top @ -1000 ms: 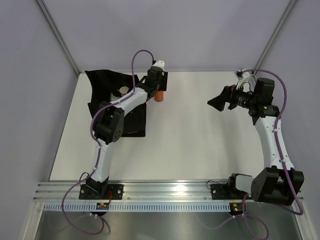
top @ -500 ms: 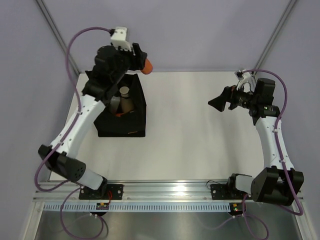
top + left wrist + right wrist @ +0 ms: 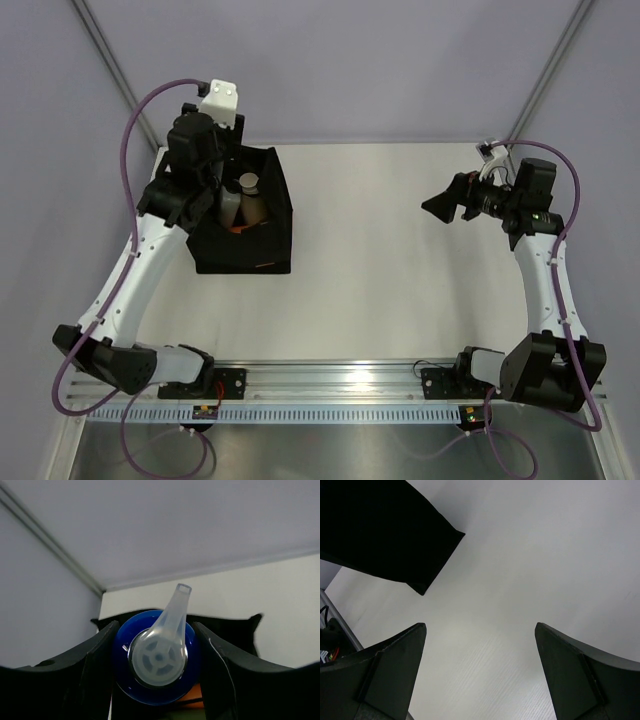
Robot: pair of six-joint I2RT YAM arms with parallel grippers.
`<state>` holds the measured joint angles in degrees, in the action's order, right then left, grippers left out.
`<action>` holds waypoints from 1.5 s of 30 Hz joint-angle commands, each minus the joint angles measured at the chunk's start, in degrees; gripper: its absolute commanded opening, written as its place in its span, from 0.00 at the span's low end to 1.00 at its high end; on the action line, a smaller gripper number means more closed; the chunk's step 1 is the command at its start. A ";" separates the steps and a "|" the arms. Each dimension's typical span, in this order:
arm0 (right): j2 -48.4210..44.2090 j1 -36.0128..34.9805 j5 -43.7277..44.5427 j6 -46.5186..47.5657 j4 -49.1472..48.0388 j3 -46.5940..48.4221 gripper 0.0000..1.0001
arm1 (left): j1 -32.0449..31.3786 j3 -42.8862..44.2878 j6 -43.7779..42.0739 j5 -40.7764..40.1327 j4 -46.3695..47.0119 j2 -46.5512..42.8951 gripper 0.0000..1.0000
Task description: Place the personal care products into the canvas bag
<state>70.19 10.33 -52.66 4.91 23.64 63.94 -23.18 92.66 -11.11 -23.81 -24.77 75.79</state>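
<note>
My left gripper (image 3: 157,666) is shut on an orange bottle whose dark blue cap (image 3: 125,680) and clear flip lid (image 3: 160,652) fill the left wrist view; a sliver of an orange thing in the bag shows below. In the top view this gripper (image 3: 203,160) hangs over the back left part of the black canvas bag (image 3: 270,250), and the arm hides the held bottle. Inside the bag stand a beige bottle with tan cap (image 3: 250,198) and a pale bottle (image 3: 230,205), with a bit of orange (image 3: 238,229) beside them. My right gripper (image 3: 442,206) is open and empty, off to the right.
The bag's black rim (image 3: 235,625) lies just beyond the held bottle. In the right wrist view the bag (image 3: 385,530) fills the upper left and bare white table (image 3: 520,580) spreads between the fingers. Grey walls and a frame post (image 3: 115,70) stand close behind the left arm.
The left arm lifted the orange bottle off the table at the bag's back right and swung it up and left, over the bag's back left. The right arm barely moved.
</note>
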 commanded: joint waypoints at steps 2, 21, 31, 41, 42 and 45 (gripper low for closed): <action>-0.67 1.89 -1.74 0.37 -0.43 -0.05 1.00 | 2.08 -5.99 -6.99 -8.96 4.38 0.67 0.00; -0.14 3.47 -2.80 0.19 -0.08 0.13 0.99 | 2.79 -10.31 -1.37 -6.43 4.12 6.39 0.99; 0.03 4.17 -3.15 1.42 0.79 0.39 1.00 | 2.79 -3.81 5.39 7.96 -0.01 0.07 0.99; -4.01 6.72 4.22 5.82 2.21 0.57 0.99 | 2.79 -21.33 23.14 46.03 12.37 -22.77 0.99; -4.53 6.72 8.24 4.95 2.03 0.57 0.99 | 2.79 -23.82 24.11 48.49 13.25 -24.62 0.99; -6.29 6.72 17.55 2.83 3.77 3.19 0.99 | 2.79 -32.44 25.62 50.00 12.12 -32.09 0.99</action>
<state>66.87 16.88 -45.41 8.43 26.59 63.92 -20.47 67.40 9.06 17.06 -13.34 45.63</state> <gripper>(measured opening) 0.993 0.985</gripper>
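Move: The left hand already holds the blue-and-orange pump bottle by its blue top, high over the canvas bag, whose middle is about 3 cm ahead, 1 cm left and 32 cm below it. Already in the bag, the beige-capped bottle stands some 3 cm ahead and 4 cm right of the hand, the whitish bottle about 2 cm ahead and 3 cm left, both also 32 cm down. From the right hand the bag's middle lies about 50 cm left, 8 cm ahead and 16 cm below. The left arm lowers the pump bottle about 16 cm into the bag's mouth, easing slightly forward and left and tipping the fingers down some 20 degrees, then spreads them to let go. It climbs clear empty, pulling back some 18 cm and swinging right, fingers levelling and turning clockwise, while the open right hand drifts about 5 cm right. ##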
